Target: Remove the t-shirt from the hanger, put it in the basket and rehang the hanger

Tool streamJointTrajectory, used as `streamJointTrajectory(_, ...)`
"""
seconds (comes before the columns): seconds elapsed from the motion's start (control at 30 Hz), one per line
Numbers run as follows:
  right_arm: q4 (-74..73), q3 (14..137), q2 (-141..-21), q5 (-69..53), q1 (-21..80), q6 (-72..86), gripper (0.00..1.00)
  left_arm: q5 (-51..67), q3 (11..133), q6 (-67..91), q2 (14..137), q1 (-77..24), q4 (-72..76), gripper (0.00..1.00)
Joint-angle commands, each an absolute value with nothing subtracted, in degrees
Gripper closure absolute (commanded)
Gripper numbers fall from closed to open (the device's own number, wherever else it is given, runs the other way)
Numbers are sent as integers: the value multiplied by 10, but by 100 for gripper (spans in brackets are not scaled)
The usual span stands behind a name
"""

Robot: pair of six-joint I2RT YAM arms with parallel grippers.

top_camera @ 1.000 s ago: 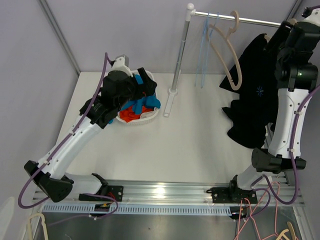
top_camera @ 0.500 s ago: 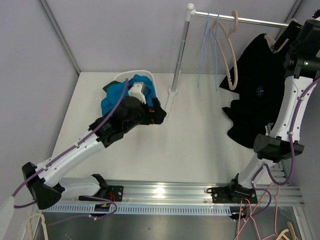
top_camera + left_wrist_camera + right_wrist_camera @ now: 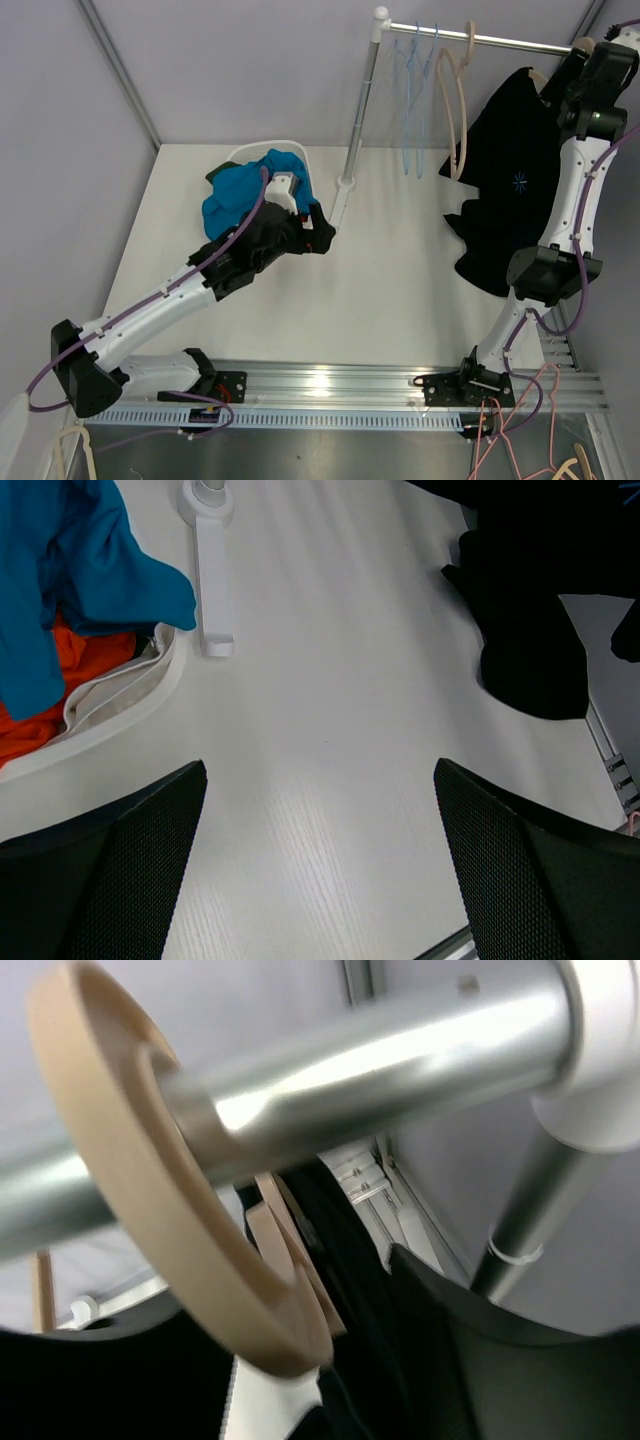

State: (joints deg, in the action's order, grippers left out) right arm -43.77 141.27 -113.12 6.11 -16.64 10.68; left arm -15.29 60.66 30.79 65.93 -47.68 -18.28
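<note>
The black t-shirt (image 3: 510, 190) hangs on a beige hanger (image 3: 541, 76) from the silver rail (image 3: 500, 41) at the back right, its hem reaching the table. In the right wrist view the hanger's hook (image 3: 150, 1180) loops over the rail (image 3: 380, 1060), with black cloth (image 3: 350, 1260) below it. My right gripper (image 3: 588, 60) is raised at the rail. Its jaws stand apart on either side of the hanger's neck (image 3: 290, 1260). My left gripper (image 3: 318, 232) is open and empty over the bare table (image 3: 320, 730), next to the rack's foot (image 3: 212, 600).
A white basket (image 3: 285, 147) with blue (image 3: 240, 190) and orange (image 3: 40, 695) clothes stands at the back left. An empty beige hanger (image 3: 455, 110) and thin blue hangers (image 3: 410, 100) hang on the rail. The rack's post (image 3: 362, 100) stands mid-table.
My left arm came down and toward the front of the table. My right arm came down to the rail at the t-shirt's hanger. The empty hangers swung.
</note>
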Motion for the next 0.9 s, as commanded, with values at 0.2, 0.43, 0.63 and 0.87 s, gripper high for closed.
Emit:
streamJointTrajectory(0.2,-374,1467,-1163,15,-171,114,94,-171,605,278,679,-479,-130,0)
streamJointTrajectory(0.43,-360,1474,-1144,-25,-171,125,100,-171,599,275,674,-479,-126,0)
streamJointTrajectory(0.63,-366,1484,-1098,-53,-160,115,100,-176,592,272,657,-486,-121,0)
streamJointTrajectory(0.87,-388,1452,-1034,-65,-147,87,100,-202,596,259,629,-518,-127,0)
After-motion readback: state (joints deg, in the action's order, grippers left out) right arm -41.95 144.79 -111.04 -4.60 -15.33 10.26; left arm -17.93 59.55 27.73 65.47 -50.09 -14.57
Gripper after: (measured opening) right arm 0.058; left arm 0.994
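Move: The wooden hook of the hanger holding the black t-shirt sits just in front of my open right fingers, about 3 cm ahead, 1 cm to the left and 2 cm above. The rail crosses some 5 cm ahead, level left to right and about 3 cm up; the t-shirt hangs about 3 cm ahead, 4 cm left and 22 cm below. The empty wooden hanger is 4 cm ahead and 21 cm left, around 8 cm lower. From my left hand the hook is roughly 25 cm ahead, 50 cm right and 17 cm up. I ease my right hand about 2 cm forward and slightly up, shutting my fingers on the near side of the wooden hook so that they pinch it in front of the rail. Keeping that grip, I lift and carry it left, about 4 cm each way, drawing back a couple of centimetres at the end while the wrist turns some 10 degrees counter-clockwise and its fingers tip up a little. ##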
